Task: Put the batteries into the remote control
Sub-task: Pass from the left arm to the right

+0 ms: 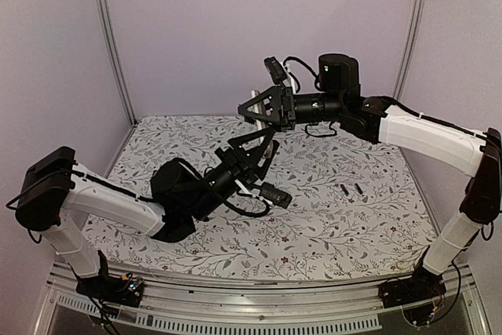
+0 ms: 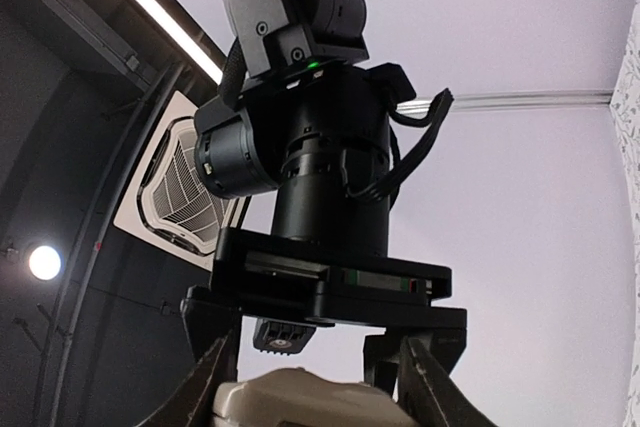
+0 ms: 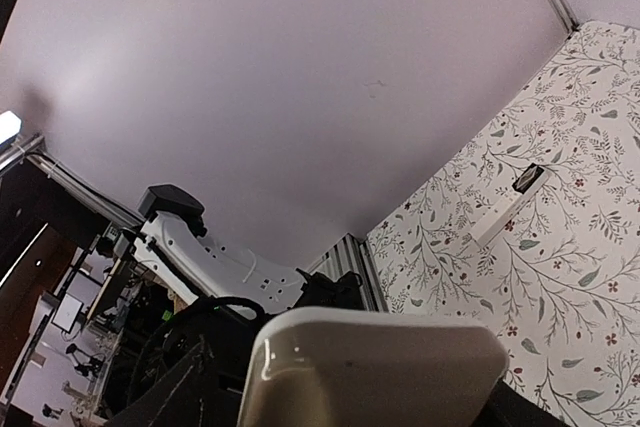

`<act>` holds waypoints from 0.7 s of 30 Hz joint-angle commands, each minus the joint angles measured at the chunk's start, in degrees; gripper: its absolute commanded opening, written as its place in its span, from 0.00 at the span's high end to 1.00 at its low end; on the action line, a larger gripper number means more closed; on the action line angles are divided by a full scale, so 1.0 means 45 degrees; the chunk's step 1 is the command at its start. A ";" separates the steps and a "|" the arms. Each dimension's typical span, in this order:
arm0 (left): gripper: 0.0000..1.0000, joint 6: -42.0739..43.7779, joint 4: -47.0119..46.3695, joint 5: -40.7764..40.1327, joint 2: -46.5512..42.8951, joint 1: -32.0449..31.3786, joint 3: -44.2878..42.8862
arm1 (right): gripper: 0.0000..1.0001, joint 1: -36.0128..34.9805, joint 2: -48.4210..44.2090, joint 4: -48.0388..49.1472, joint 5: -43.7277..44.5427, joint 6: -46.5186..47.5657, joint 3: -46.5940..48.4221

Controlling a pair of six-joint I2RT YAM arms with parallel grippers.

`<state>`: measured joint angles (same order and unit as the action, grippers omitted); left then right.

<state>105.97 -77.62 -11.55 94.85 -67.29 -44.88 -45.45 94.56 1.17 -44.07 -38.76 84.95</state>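
The white remote control (image 1: 274, 125) hangs in the air between my two grippers, which face each other end to end. My left gripper (image 1: 252, 149) is shut on its lower end, and in the left wrist view that cream end (image 2: 300, 395) sits tight between the dark fingers (image 2: 205, 387). My right gripper (image 1: 265, 109) opens round the upper end, which sits loosely between its jaws (image 3: 380, 357). Two small black batteries (image 1: 345, 190) (image 1: 358, 188) lie side by side on the flowered table, right of centre, away from both grippers.
A slim white bar with a dark end (image 3: 505, 209) lies flat on the flowered cloth (image 3: 560, 277). Purple walls close in the table's back and sides. An aluminium rail (image 1: 259, 280) runs along the near edge between the arm bases.
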 commanded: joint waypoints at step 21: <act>1.00 0.1750 -0.4674 0.2428 -0.0514 -0.0106 -0.0421 | 0.01 0.0315 -0.1818 -0.1699 0.1726 0.0034 0.0464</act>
<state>109.01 -76.86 -5.04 92.36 -67.96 -44.60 -44.51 87.35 -2.83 -36.64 -37.17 84.49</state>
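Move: Gripped between the two hands, the remote control runs roughly level, front to back: its middle is about 4 cm ahead of the left hand and 1 cm to its left. From the right hand the same middle lies some 4 cm back, straight in line sideways and at its height. Far below on the table, about 35 cm down, the display remote is roughly 15 cm ahead of the right hand and 18 cm left, the two loose batteries some 8 cm ahead and 27 cm right. Spreading its fingers to fully open, the right hand lets go of the far end of the remote control and backs off up and to the right, about 5 cm in all, turning slightly clockwise. The left hand keeps its pinch on the near end and draws back some 2.5 cm, rising a little. ##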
